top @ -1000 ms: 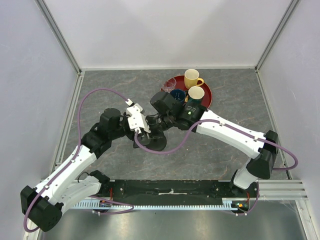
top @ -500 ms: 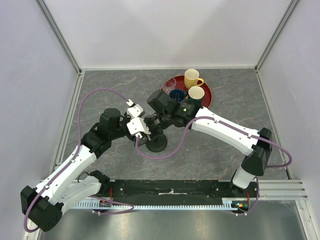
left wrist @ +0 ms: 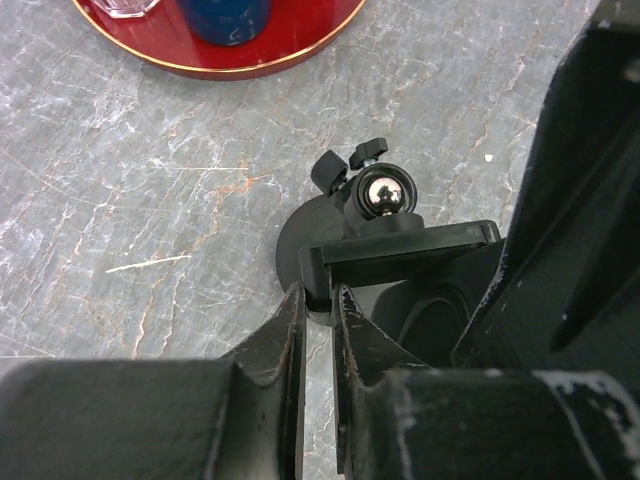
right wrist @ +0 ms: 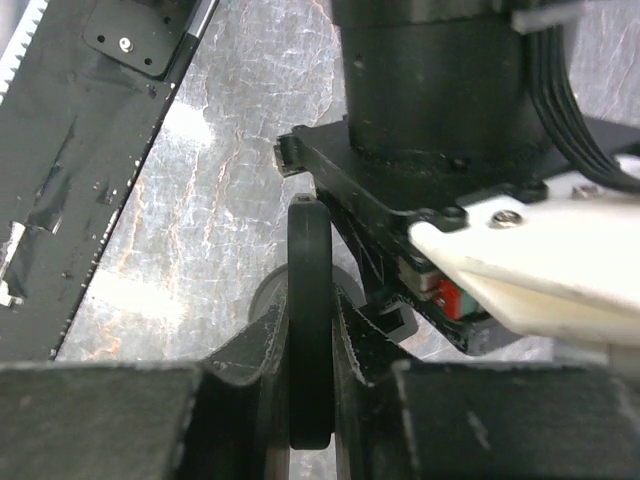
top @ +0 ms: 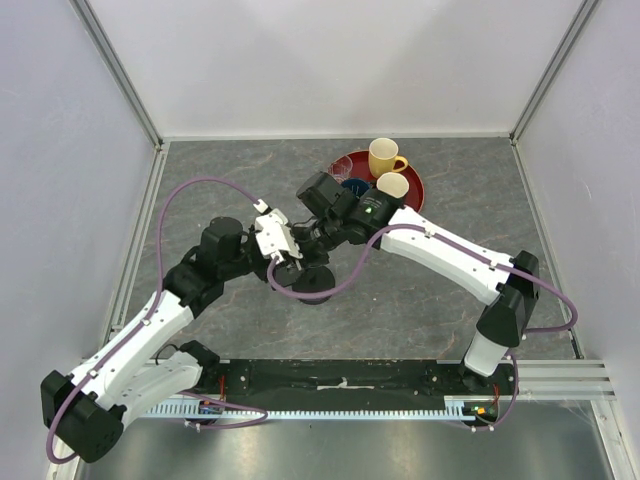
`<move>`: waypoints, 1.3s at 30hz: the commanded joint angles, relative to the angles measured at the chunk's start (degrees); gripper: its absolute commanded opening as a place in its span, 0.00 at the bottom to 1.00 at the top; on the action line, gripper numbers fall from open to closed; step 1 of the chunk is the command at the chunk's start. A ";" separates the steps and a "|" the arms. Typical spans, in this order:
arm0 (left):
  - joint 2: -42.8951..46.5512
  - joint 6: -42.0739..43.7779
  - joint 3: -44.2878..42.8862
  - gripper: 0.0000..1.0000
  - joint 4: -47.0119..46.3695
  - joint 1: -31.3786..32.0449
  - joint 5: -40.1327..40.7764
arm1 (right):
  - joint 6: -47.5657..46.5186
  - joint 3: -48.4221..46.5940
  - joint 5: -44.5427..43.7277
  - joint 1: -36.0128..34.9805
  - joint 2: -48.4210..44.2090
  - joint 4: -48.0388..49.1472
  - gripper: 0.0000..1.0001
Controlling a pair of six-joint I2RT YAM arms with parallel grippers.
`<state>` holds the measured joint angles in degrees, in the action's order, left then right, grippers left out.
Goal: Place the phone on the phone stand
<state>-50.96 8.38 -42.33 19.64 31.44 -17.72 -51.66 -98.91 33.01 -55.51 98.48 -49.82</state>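
My right gripper [right wrist: 310, 305] is shut on the phone [right wrist: 308, 250], a thin black slab seen edge-on and held upright over the phone stand's round base [right wrist: 262, 295]. In the left wrist view my left gripper [left wrist: 318, 292] is shut on the left end of the stand's flat black cradle plate [left wrist: 400, 252], just below its shiny ball joint [left wrist: 386, 195]. The right gripper's black body fills the right of that view and the phone cannot be told apart from it. From the top, both grippers [top: 288, 262] [top: 318, 240] meet over the stand's base [top: 312, 284].
A round red tray [top: 420, 192] stands just behind the right wrist with a yellow mug [top: 383, 157], a cream mug [top: 392, 186], a blue cup [top: 352, 186] and a glass [top: 338, 168]. A purple cable [top: 345, 285] loops beside the stand. The black base rail [right wrist: 70, 150] lies nearby.
The right wrist has shifted slightly towards the back, keeping the phone over the stand. The stand's base has not moved. The left gripper stays shut on the stand.
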 commanded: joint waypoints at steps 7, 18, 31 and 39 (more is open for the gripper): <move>3.59 -4.95 0.58 0.02 -4.52 0.64 22.81 | 29.67 6.26 -23.94 3.04 -1.18 2.71 0.00; 3.76 -5.39 0.49 0.02 -3.47 0.64 32.03 | 59.35 11.73 -61.94 -1.97 -3.12 -2.98 0.00; 4.99 -5.31 0.23 0.02 -2.85 0.64 29.67 | 68.53 1.45 -73.36 -0.75 3.47 -15.21 0.00; 4.56 -4.43 -0.56 0.02 -1.19 0.64 24.92 | 68.71 -4.79 -73.18 0.57 7.52 -18.29 0.00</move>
<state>-49.32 -1.04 -40.86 16.14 32.75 2.63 17.89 -102.89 -16.75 -62.11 102.54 -48.01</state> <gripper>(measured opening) 0.142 0.218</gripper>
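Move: The right hand, already holding the phone, has the stand's clamp about 5 cm ahead, level sideways and some 4 cm below. The left fingers already pinch the clamp's end; its middle lies about 1 cm ahead, 2 cm right and 1 cm below them. From the left hand, the stand's base is about 1 cm ahead, 4 cm right and 14 cm below; the red tray is some 22 cm ahead, 18 cm right, equally low. Right hand swings the held phone about 75 degrees clockwise and 5 cm forward; left drags the stand forward-left. ##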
